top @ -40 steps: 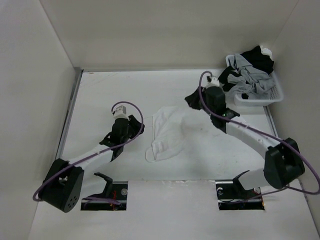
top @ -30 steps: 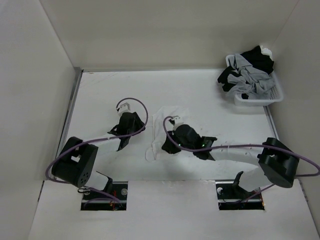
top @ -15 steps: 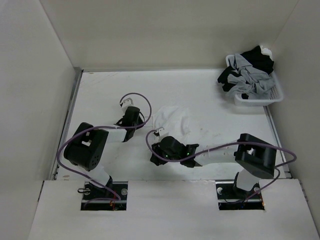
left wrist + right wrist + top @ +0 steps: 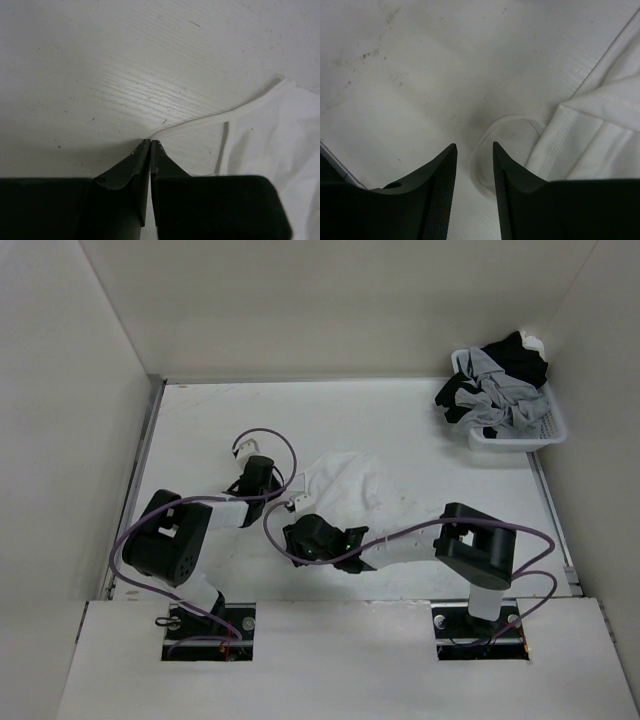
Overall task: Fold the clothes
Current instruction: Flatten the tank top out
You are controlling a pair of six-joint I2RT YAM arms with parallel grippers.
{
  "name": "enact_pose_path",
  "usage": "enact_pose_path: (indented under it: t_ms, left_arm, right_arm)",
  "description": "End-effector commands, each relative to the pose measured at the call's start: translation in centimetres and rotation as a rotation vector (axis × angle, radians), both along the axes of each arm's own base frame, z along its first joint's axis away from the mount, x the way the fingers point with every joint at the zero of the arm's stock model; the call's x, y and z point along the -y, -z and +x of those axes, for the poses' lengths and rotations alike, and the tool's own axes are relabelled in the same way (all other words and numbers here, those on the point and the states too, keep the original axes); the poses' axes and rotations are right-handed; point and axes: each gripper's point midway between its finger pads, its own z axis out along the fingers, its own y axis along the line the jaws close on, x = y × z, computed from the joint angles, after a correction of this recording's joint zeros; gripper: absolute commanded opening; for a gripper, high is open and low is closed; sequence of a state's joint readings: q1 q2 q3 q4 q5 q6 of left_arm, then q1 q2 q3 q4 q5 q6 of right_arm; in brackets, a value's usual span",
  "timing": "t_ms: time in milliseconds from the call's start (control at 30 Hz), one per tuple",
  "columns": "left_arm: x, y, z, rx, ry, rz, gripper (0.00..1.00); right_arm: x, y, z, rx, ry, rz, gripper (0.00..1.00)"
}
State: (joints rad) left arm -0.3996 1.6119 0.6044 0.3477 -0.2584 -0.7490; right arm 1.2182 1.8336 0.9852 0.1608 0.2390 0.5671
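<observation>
The clothes are a thin white garment, rumpled at mid-table. My left gripper is at its left corner. In the left wrist view the left gripper is shut low over the table, and a narrow strap runs straight into its tips. My right gripper is at the garment's near-left edge. Seen from the right wrist, the right gripper is open. A strap loop lies just ahead of its right finger, beside a folded hem.
A white plastic basket with black and grey garments stands at the back right corner. White walls enclose the table on the left, back and right. The right arm lies low across the near middle of the table.
My left gripper has closed at the strap by the garment's left corner. My right arm has swung down and left across the garment to its near-left edge, and its jaws have opened.
</observation>
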Motion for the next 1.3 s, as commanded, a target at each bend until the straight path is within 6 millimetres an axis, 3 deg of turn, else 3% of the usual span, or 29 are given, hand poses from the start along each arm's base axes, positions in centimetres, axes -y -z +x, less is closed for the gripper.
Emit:
enact_pose_path:
  t_ms: [0, 133, 267, 300, 367, 467, 533, 700, 867, 1000, 1133, 1267]
  left_arm:
    - [0.3, -1.9, 0.6, 0.059, -0.004, -0.065, 0.03]
    - [0.3, -1.8, 0.6, 0.060, -0.007, -0.084, 0.02]
    - [0.1, -2.0, 0.5, 0.068, -0.014, -0.091, 0.01]
    - [0.0, -2.2, 0.5, 0.072, -0.018, -0.094, 0.00]
    - [-0.2, -2.9, 0.5, 0.085, -0.021, -0.103, 0.00]
    - [-0.1, -5.5, 0.0, 0.134, -0.017, -0.139, 0.00]
    - [0.1, -8.8, -0.7, 0.195, -0.007, -0.171, 0.00]
    - [-0.5, -21.1, -3.3, 0.423, 0.011, -0.190, 0.00]
    - [-3.2, -34.4, -7.4, 0.681, -0.005, -0.164, 0.00]
    - [-4.4, -43.3, -11.3, 0.855, -0.002, -0.192, 0.00]
    - [-5.2, -49.1, -14.7, 0.970, 0.014, -0.231, 0.00]
    - [-6.2, -52.1, -17.0, 1.035, 0.021, -0.254, 0.00]
  right_arm:
    - [-0.6, -0.3, 0.0, 0.038, -0.001, -0.034, 0.39]
    - [-0.2, 0.7, -0.5, 0.044, 0.005, -0.097, 0.33]
    - [-0.1, 2.0, -0.8, 0.033, -0.004, -0.148, 0.11]
    - [-0.1, 2.0, -0.7, 0.035, 0.003, -0.149, 0.02]
    - [0.1, 0.5, -0.4, 0.052, 0.032, -0.113, 0.00]
    - [0.8, -5.8, 0.2, 0.123, 0.067, 0.014, 0.00]
    - [2.1, -12.1, 0.3, 0.189, 0.074, 0.139, 0.00]
    - [6.9, -26.9, 0.0, 0.334, 0.063, 0.410, 0.00]
    - [12.9, -38.9, -1.0, 0.488, 0.085, 0.566, 0.00]
    - [17.3, -48.2, -3.0, 0.606, 0.093, 0.714, 0.00]
    - [20.3, -54.2, -5.2, 0.664, 0.085, 0.812, 0.00]
    - [21.9, -56.6, -6.5, 0.653, 0.078, 0.883, 0.00]
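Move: The left hand already holds one strap of the white tank top; the tank top's body lies about 13 cm to its right and 4 cm nearer the base, a centimetre or two lower. The open right hand is just over the near strap loop, about 1 cm ahead, 1 cm right and 2 cm below; from it, the body is some 9 cm farther out and 10 cm right. Right hand pinches the near strap, then both rise some 50 cm, left also drawing back, right also rightward. ##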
